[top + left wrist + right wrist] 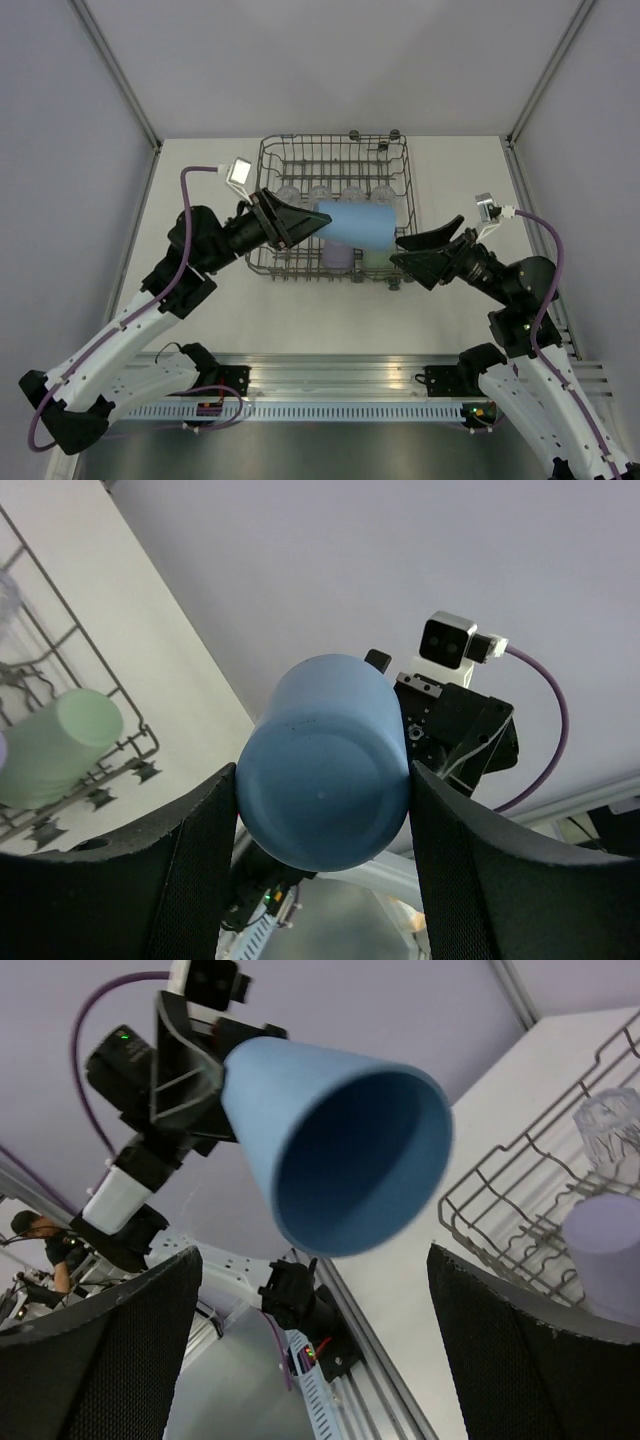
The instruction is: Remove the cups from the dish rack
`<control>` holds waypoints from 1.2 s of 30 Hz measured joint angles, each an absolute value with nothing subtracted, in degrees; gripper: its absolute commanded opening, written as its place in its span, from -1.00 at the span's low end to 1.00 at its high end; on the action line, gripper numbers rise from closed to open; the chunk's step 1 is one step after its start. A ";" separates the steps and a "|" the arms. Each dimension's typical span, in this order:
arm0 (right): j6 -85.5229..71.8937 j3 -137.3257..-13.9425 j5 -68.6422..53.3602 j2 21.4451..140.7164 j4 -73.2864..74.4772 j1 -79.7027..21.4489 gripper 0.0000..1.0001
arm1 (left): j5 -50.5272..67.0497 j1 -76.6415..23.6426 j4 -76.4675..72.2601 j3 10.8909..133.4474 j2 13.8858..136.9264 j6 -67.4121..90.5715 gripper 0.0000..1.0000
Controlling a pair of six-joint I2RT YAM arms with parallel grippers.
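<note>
My left gripper (318, 224) (322, 783) is shut on the base of a blue cup (360, 224) (325, 770), holding it on its side above the grey wire dish rack (330, 141). The cup's open mouth (360, 1150) faces my right gripper (397, 250) (312, 1256), which stands open just off the rim with nothing between its fingers. In the rack's front row stand a lavender cup (337, 257) (605, 1250) and a light green cup (372, 259) (55, 745). Several clear cups (320, 192) (610, 1125) stand in the row behind.
The rack sits at the middle back of the white table (200, 300), with white walls on three sides. A metal rail (330, 375) carrying both arm bases runs along the near edge.
</note>
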State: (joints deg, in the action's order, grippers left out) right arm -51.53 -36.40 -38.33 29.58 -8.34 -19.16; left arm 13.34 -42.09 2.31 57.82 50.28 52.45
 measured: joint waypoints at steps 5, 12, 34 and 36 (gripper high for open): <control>-53.21 -37.50 -40.97 30.39 -12.16 -19.18 0.59 | 18.20 -42.09 -3.84 55.96 53.32 58.39 -0.95; -54.92 -38.41 -43.48 32.45 -15.92 -19.18 -0.07 | 22.26 -42.06 -9.45 55.61 55.83 62.00 -0.95; -43.81 -45.84 -40.34 34.59 -6.09 -19.29 -0.99 | 18.37 -41.93 2.72 59.05 57.52 57.58 0.99; -39.66 -50.00 -37.47 36.80 0.10 -19.29 -0.99 | 12.93 -41.93 8.86 61.06 56.80 54.63 0.99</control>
State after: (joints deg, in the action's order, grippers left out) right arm -39.66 -50.00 -37.47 36.80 0.10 -19.29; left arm 12.93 -41.93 8.86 61.06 56.80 54.63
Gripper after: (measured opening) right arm 0.020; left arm 0.993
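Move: Above the dish rack's near part, the left hand already grips the blue cup by its closed end; the cup's middle lies about 5 cm to that hand's right, 1 cm ahead and level. From the open right hand it is some 8 cm left, 3 cm ahead and 5 cm higher, mouth facing that hand. The green cup sits about 12 cm ahead of the right hand, neither left nor right, the purple one equally far ahead but 10 cm left, both some 23 cm down. Bringing the blue cup about 3.5 cm to the right, the left hand offers its mouth while the right rises some 4 cm, easing back 2 cm, and shuts its wide-open fingers on the near side of the rim. With that pinch held, the left opens and comes free, then goes down, forward and left; the right finishes by carrying the cup forward about 3.5 cm. ##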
